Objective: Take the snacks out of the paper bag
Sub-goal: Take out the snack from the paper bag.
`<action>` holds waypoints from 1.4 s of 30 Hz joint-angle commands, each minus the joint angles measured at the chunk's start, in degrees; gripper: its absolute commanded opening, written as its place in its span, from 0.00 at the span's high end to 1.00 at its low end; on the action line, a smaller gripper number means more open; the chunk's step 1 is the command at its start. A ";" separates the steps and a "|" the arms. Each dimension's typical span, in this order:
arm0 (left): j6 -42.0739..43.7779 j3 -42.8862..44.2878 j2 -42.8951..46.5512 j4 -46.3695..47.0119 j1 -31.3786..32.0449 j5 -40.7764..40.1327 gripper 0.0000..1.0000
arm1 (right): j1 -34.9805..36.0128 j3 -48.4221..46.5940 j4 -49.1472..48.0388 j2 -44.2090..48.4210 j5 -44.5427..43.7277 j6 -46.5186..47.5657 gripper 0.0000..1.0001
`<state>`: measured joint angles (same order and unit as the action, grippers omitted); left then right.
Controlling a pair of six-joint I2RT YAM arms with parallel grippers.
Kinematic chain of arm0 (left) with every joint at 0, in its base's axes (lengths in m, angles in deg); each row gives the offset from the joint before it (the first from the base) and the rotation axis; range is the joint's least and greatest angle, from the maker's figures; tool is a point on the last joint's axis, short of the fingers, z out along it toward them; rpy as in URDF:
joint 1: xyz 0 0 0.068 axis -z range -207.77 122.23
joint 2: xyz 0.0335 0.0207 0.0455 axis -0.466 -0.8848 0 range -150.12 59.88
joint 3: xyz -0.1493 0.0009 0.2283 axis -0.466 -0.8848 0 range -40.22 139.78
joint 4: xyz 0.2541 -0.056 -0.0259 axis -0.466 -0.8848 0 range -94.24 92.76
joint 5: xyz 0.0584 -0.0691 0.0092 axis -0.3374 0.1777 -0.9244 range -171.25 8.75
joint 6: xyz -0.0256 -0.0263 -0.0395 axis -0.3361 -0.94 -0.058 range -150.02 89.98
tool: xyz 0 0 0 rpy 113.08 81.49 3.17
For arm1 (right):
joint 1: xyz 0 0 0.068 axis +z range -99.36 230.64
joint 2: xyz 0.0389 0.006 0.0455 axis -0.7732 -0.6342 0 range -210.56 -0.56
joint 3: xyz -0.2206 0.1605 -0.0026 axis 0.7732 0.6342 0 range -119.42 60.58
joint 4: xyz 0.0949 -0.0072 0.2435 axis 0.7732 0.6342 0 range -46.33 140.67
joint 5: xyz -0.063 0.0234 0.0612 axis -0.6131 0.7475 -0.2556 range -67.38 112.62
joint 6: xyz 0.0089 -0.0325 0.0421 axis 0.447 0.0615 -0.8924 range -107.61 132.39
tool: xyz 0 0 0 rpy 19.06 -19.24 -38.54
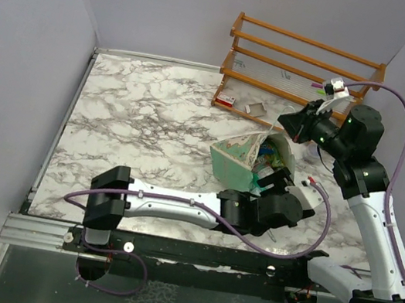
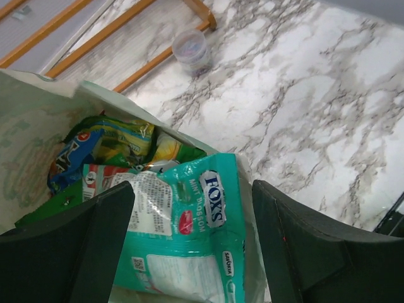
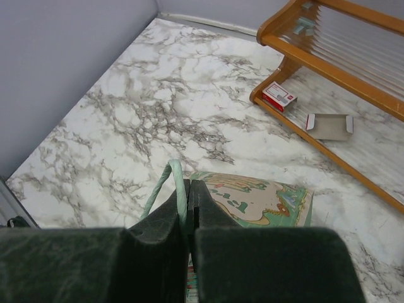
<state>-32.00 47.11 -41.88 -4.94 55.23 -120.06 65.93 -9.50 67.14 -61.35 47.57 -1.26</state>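
Observation:
The pale green paper bag (image 1: 233, 162) lies tilted on the marble table, its mouth facing right. My right gripper (image 3: 190, 189) is shut on the bag's green string handle (image 3: 161, 189) and holds it up above the bag's printed side (image 3: 265, 199). My left gripper (image 2: 192, 243) is at the bag's mouth, open. Its fingers (image 2: 69, 246) stand on either side of a teal-white snack packet (image 2: 183, 233). Deeper in the bag lie a yellow-green packet (image 2: 129, 140) and a blue one (image 2: 66, 163). From above, the left gripper (image 1: 282, 183) and right gripper (image 1: 285, 121) flank the bag's open end.
A wooden rack (image 1: 304, 63) stands at the back right, with a small red-white box (image 3: 278, 96) and a flat grey card piece (image 3: 328, 125) on its lowest shelf. A small clear cup (image 2: 191, 49) sits by the rack's foot. Grey walls close the table's left and back.

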 commanded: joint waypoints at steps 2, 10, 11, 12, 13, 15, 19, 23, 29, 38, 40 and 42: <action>1.35 2.16 -3.31 -0.79 0.97 -6.01 0.18 | -0.17 -1.58 -4.50 2.39 0.12 -0.33 0.99; 3.92 1.57 -6.07 -1.51 1.03 -14.15 0.27 | -0.17 -1.77 -4.39 2.60 0.62 -0.28 0.99; 4.45 1.61 -6.49 -1.73 1.02 -14.86 0.31 | -0.17 -1.66 -4.39 2.68 0.62 -0.32 0.99; 4.78 1.74 -6.83 -1.99 1.02 -15.10 0.34 | -0.17 -1.60 -4.39 2.65 0.52 -0.31 0.99; 4.93 1.78 -7.06 -2.23 1.04 -15.12 0.36 | -0.17 -1.56 -4.46 2.68 0.46 -0.30 0.99; 5.03 1.73 -7.66 -2.58 1.02 -15.14 0.37 | -0.17 -1.54 -4.48 2.64 0.41 -0.40 0.99; 5.31 2.17 -8.85 -4.05 1.02 -15.88 0.43 | -0.17 -1.27 -4.54 3.06 0.15 -0.49 0.99; 5.49 2.01 -7.40 -4.75 1.04 -16.73 0.68 | -0.17 -0.57 -4.93 3.64 -0.87 -0.45 0.99; 6.61 0.32 0.40 -2.99 1.02 -12.81 0.93 | -0.17 1.44 -6.38 4.60 -2.78 -0.96 0.99; 9.08 -6.76 17.96 4.81 0.93 -2.70 1.00 | -0.17 4.56 -8.63 6.89 -7.12 -2.13 0.98; 9.98 -8.37 21.91 6.39 0.94 1.71 1.00 | -0.17 5.21 -8.96 7.24 -7.79 -2.30 0.98; 10.91 -9.44 25.77 8.01 0.93 6.81 1.00 | -0.17 5.86 -9.17 7.33 -8.12 -2.51 0.98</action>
<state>-23.95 39.54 -22.69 -3.19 56.19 -123.49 65.95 -3.93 64.67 -56.09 42.24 -2.51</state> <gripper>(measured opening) 0.018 0.017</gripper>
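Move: The teal snack packet lies just under the open left fingers, its middle about 3 cm ahead, 1 cm left and 7 cm below. The blue-yellow snack packet is some 9 cm ahead, level sideways, 10 cm below; the bag's patterned side stands roughly 12 cm left and 4 cm ahead. From the right hand, shut on the bag's handle, the teal packet is about 13 cm back, straight below sideways, 16 cm down. Left hand dips 5 cm, pinches the teal packet, raises it some 15 cm, veering left; right keeps the handle. ##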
